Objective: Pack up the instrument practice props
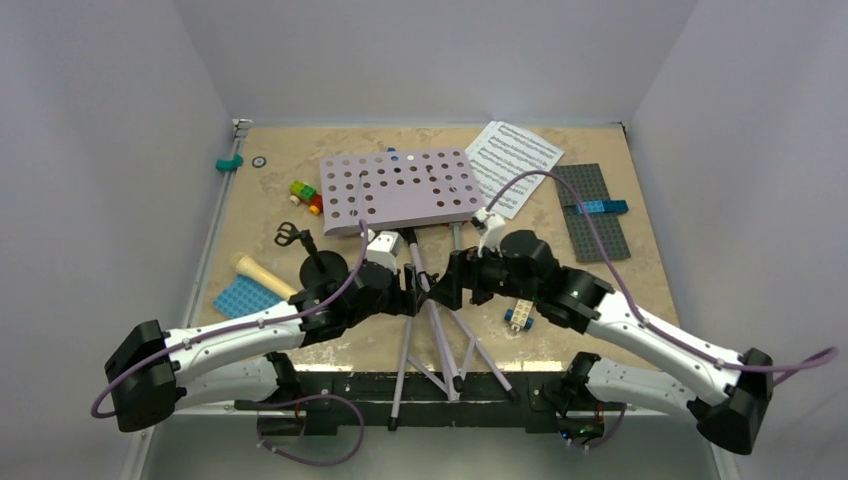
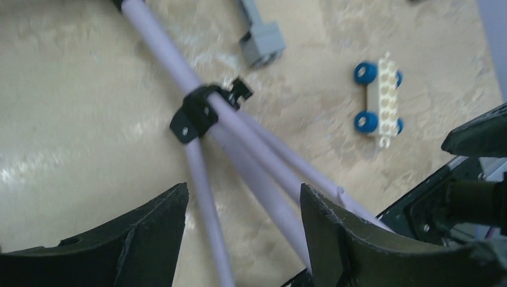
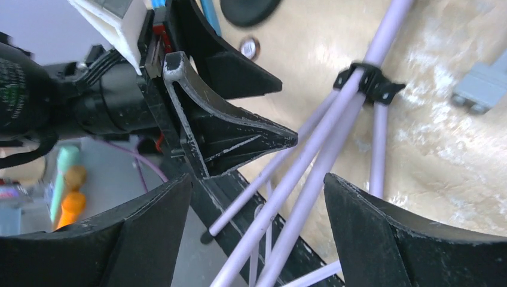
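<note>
The lilac music stand lies flat: its perforated desk [image 1: 400,190] at the back, its pole and tripod legs [image 1: 440,340] running over the table's near edge. My left gripper [image 1: 414,290] [image 2: 244,197] and right gripper [image 1: 441,288] [image 3: 257,185] face each other across the legs. Both are open, with lilac legs [image 2: 209,209] [image 3: 311,179] lying below the fingertips and not gripped. A black collar [image 2: 196,113] [image 3: 367,81] joins the legs. The cream-yellow microphone [image 1: 262,275] and the black round-base mic stand [image 1: 322,270] lie to the left. White sheet-music pages [image 1: 512,165] lie at the back right.
A white toy car with blue wheels [image 1: 519,316] [image 2: 379,98] sits right of the legs. A grey brick [image 2: 263,45] lies by the pole. A blue studded plate [image 1: 245,297] is front left, a grey plate [image 1: 592,212] back right, coloured bricks [image 1: 306,195] by the desk.
</note>
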Controlling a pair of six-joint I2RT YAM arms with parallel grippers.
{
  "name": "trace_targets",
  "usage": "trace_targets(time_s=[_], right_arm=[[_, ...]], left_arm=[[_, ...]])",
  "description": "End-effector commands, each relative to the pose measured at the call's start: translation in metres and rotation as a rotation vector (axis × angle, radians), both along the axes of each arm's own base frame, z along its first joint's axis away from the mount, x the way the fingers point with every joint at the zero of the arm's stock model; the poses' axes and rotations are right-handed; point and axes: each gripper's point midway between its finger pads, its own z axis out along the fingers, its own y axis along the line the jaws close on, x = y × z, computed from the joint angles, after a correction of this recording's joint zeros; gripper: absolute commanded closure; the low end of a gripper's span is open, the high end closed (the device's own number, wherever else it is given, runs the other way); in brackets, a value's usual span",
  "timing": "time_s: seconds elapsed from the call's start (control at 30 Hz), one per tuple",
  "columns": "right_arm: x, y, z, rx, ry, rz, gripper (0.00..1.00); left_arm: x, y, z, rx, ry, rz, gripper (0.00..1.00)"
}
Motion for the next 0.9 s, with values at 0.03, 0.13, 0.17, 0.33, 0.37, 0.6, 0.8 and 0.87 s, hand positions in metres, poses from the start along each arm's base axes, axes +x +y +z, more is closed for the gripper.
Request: trace_targets(time_s=[0.03,0.13,0.17,0.33,0.37,0.6,0.8,0.87], right_arm=[[-0.018,0.007,-0.040,-0.142,0.124,0.150,0.13],[-0.020,0.011,-0.052,-0.141,0.158,0.178,0.11],[-0.019,0.010,-0.057,-0.155,0.164,0.175,0.11],[-0.022,0.008,-0.075,-0.193,0.200,0.198,0.19],[-0.025,0.008,-0.078,-0.198,0.212,0.217,0.21],[-0.034,0.012,-0.096,-0.226,0.267,0.288,0.47],[-0.037,0.010,-0.113,-0.238,0.287,0.286,0.74],[-0.038,0.011,-0.119,-0.245,0.285,0.278,0.86]], left_arm=[[-0.030,0.004,-0.042,0.021,0.198,-0.027,0.28],[-0.035,0.006,-0.051,0.014,0.215,-0.030,0.27],[-0.035,0.006,-0.053,0.009,0.215,-0.032,0.27],[-0.040,0.007,-0.066,0.038,0.247,-0.042,0.30],[-0.042,0.008,-0.070,0.046,0.256,-0.048,0.32],[-0.052,0.001,-0.097,0.065,0.317,-0.102,0.48],[-0.051,-0.009,-0.111,0.065,0.321,-0.132,0.61],[-0.049,-0.012,-0.110,0.049,0.302,-0.140,0.79]])
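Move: The stand's left leg, where the left fingers will close, is about 5 cm back and 12 cm below the left hand; the black clamp is 4 cm ahead and 4 cm right, and the microphone stand base 18 cm left and 7 cm ahead. From the right hand, the thick upper tube lies 4 cm back, 2 cm left and 10 cm below, with the toy car some 16 cm right and 3 cm back. Both hands sink about 10 cm and draw back, closing: left around the left leg, right around the upper tube. ##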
